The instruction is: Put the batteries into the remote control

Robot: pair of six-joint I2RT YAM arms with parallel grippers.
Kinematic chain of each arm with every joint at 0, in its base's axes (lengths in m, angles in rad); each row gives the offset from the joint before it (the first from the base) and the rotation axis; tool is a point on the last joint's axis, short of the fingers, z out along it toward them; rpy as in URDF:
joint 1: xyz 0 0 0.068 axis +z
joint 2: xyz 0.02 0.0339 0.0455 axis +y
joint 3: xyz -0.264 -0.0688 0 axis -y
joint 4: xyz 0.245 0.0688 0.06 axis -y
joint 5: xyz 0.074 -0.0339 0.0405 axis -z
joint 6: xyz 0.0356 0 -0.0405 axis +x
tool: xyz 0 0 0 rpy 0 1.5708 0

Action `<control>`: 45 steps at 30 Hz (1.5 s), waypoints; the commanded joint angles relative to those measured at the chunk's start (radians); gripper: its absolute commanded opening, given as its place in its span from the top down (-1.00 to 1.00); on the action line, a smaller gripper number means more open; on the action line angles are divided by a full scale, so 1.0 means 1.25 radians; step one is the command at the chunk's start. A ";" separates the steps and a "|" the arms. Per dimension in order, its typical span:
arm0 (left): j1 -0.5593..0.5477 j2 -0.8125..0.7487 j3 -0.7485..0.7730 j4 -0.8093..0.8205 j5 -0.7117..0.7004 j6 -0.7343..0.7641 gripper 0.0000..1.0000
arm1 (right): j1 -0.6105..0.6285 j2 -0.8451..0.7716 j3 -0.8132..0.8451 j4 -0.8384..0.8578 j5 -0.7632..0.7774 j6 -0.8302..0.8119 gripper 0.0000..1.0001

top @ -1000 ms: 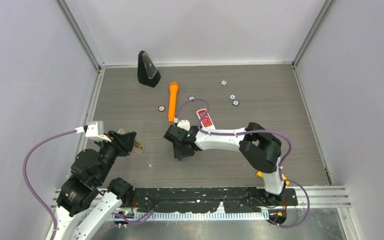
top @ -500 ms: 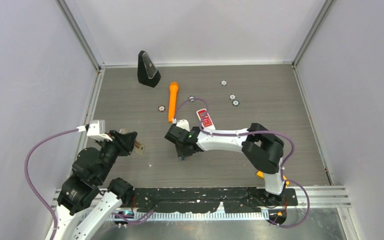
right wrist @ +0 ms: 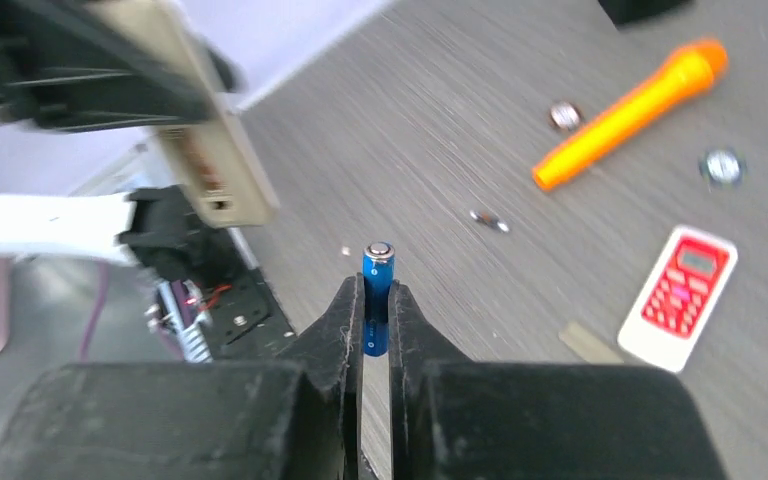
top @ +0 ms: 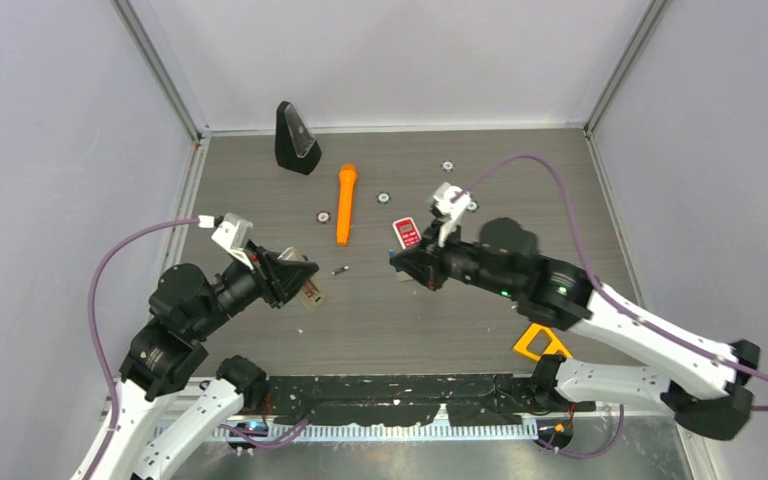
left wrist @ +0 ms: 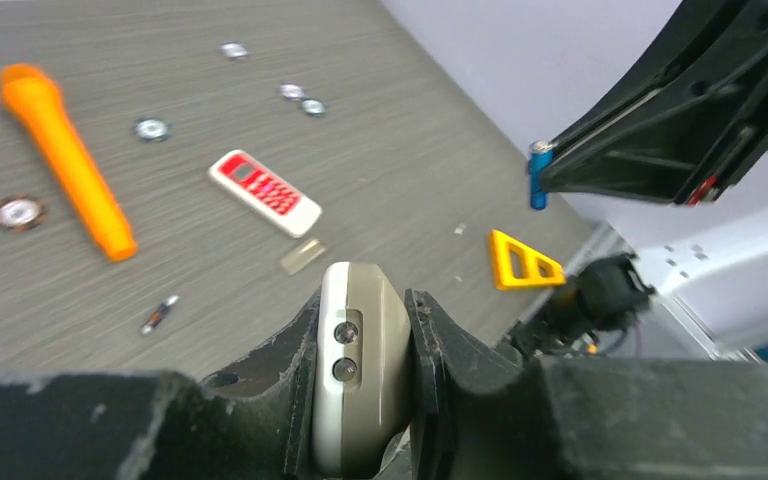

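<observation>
My left gripper [left wrist: 365, 310] is shut on a beige remote control [left wrist: 360, 370], which it holds off the table [top: 307, 290]; the remote also shows in the right wrist view [right wrist: 210, 150]. My right gripper [right wrist: 376, 290] is shut on a blue battery [right wrist: 377, 290] with a silvery end. It holds the battery in the air right of the remote [left wrist: 537, 175], well apart from it. A dark battery [top: 340, 270] lies on the table between the two grippers [right wrist: 488, 220]. In the top view the right gripper [top: 400, 262] points left toward the left gripper [top: 295, 275].
A small red-and-white keypad remote [top: 406, 233] lies behind the right gripper, with a flat beige cover piece [left wrist: 303, 256] near it. Also on the table are an orange microphone [top: 345, 203], several round discs [top: 465, 194] and a black wedge [top: 296, 139]. A yellow triangle [top: 542, 343] lies front right.
The right gripper closed on the blue battery, lifted it off the table and swung right. The left arm moved right with the remote.
</observation>
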 commanded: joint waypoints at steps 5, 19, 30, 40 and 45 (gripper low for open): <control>0.001 0.084 0.035 0.251 0.390 -0.014 1.00 | 0.004 -0.140 0.024 0.000 -0.301 -0.164 0.89; 0.000 0.177 -0.021 0.543 0.469 -0.293 1.00 | 0.004 -0.138 0.058 0.035 -0.492 -0.101 0.89; -0.008 0.239 -0.135 0.722 0.432 -0.425 1.00 | 0.004 -0.076 0.115 -0.046 -0.364 0.021 0.86; -0.049 0.335 -0.230 0.881 0.316 -0.505 1.00 | 0.005 -0.005 0.211 -0.286 -0.151 0.145 0.86; -0.063 0.378 -0.234 0.903 0.283 -0.518 1.00 | 0.019 0.042 0.259 -0.405 -0.039 0.196 0.86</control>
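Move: The right hand holds the blue battery; the held remote's open battery bay lies about 13 cm to its left and 4 cm back, roughly level. From the left hand, which grips that remote, the blue battery is some 14 cm right and 2 cm ahead. On the table 29 cm below the right hand, the battery cover lies 8 cm ahead and 2 cm right, the loose battery 9 cm ahead and 13 cm left. Left carries the remote about 12 cm right towards the battery; right backs 11 cm, then half returns. ##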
